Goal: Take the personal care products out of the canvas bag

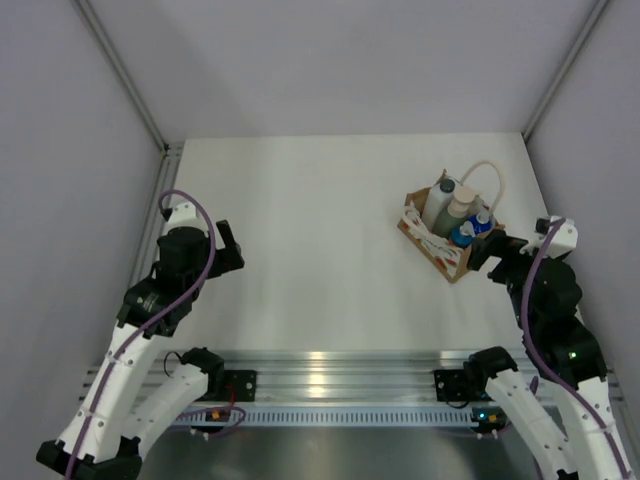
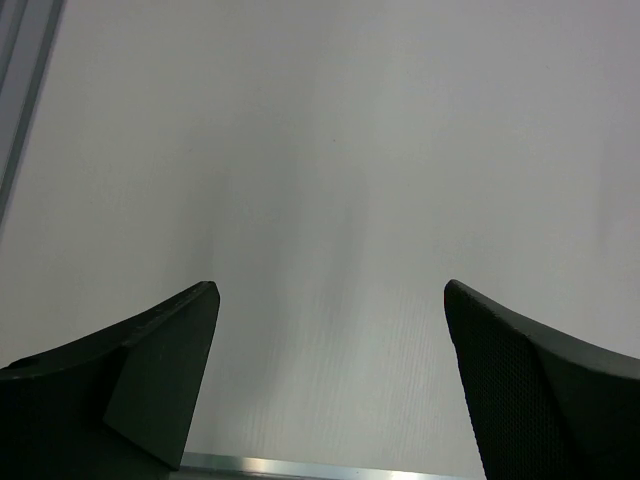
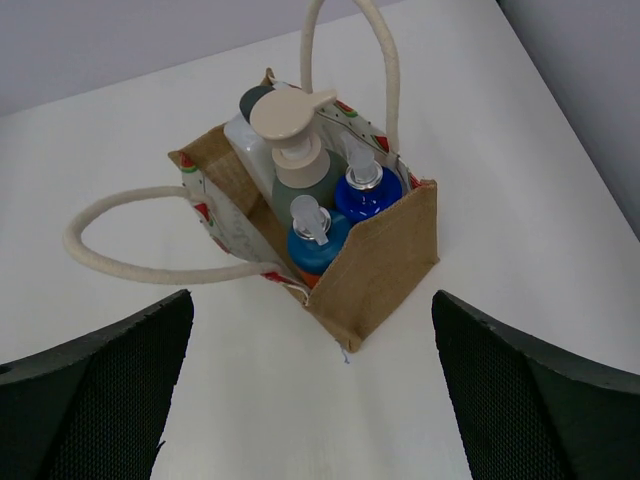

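Note:
The canvas bag point(image 1: 440, 245) stands upright at the right of the table, also in the right wrist view point(image 3: 385, 265), with cream loop handles. Inside stand several bottles: two blue ones with white pumps point(image 3: 318, 240) point(image 3: 367, 192), a grey-green one with a beige pump point(image 3: 297, 160), and a white one with a dark cap point(image 3: 250, 125) behind. My right gripper point(image 1: 490, 250) point(image 3: 312, 335) is open and empty, just near of the bag's corner. My left gripper point(image 1: 228, 245) point(image 2: 330, 300) is open and empty over bare table at the left.
The white table point(image 1: 320, 220) is walled by grey panels at left, right and back. An aluminium rail point(image 1: 330, 365) runs along the near edge by the arm bases. The bag sits close to the right wall.

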Action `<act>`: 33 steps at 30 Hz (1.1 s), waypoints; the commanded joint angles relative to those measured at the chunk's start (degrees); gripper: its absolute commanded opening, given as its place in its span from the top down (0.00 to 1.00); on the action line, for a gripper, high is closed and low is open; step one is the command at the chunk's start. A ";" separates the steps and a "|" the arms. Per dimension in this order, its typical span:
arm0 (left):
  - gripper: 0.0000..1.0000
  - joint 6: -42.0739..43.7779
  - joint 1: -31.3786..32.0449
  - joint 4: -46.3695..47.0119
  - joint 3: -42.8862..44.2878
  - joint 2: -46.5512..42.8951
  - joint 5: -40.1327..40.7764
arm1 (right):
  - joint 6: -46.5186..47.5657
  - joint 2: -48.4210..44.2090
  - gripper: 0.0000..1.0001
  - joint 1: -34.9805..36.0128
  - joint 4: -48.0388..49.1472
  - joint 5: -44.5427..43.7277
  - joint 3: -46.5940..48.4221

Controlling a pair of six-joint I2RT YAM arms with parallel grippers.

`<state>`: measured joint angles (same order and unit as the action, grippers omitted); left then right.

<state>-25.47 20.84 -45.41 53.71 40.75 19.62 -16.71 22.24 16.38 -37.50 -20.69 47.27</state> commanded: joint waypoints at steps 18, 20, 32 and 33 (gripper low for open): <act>0.02 0.25 0.17 3.57 -0.36 3.37 -7.40 | 5.28 20.63 0.03 0.49 -1.43 -0.06 9.68; 0.02 0.25 0.17 3.48 -0.36 3.89 -8.19 | 5.98 25.56 0.08 0.49 -1.62 -0.14 11.08; 0.02 0.51 0.17 3.57 -0.36 4.77 -10.21 | 10.38 44.20 0.47 -3.72 -2.41 3.81 17.77; 0.02 0.51 0.25 3.66 -0.36 4.95 -10.39 | 10.73 44.90 0.49 -4.16 -2.32 5.47 17.77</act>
<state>-25.41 20.84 -44.53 53.34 44.93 10.70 -7.84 65.91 14.17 -39.18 -18.55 61.87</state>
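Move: The front blue pump bottle in the canvas bag lies about 13 cm ahead of the right hand, 3 cm left and some 19 cm below. The other blue pump bottle stands 4 cm farther out and 4 cm right of it; the beige-topped bottle is 5 cm beyond it and 2 cm left. From the left hand, the front blue bottle is roughly 10 cm ahead, 52 cm right and 15 cm lower. Right hand dives about 10 cm forward and 8 down towards the front blue bottle, tipping down and half-closing. ##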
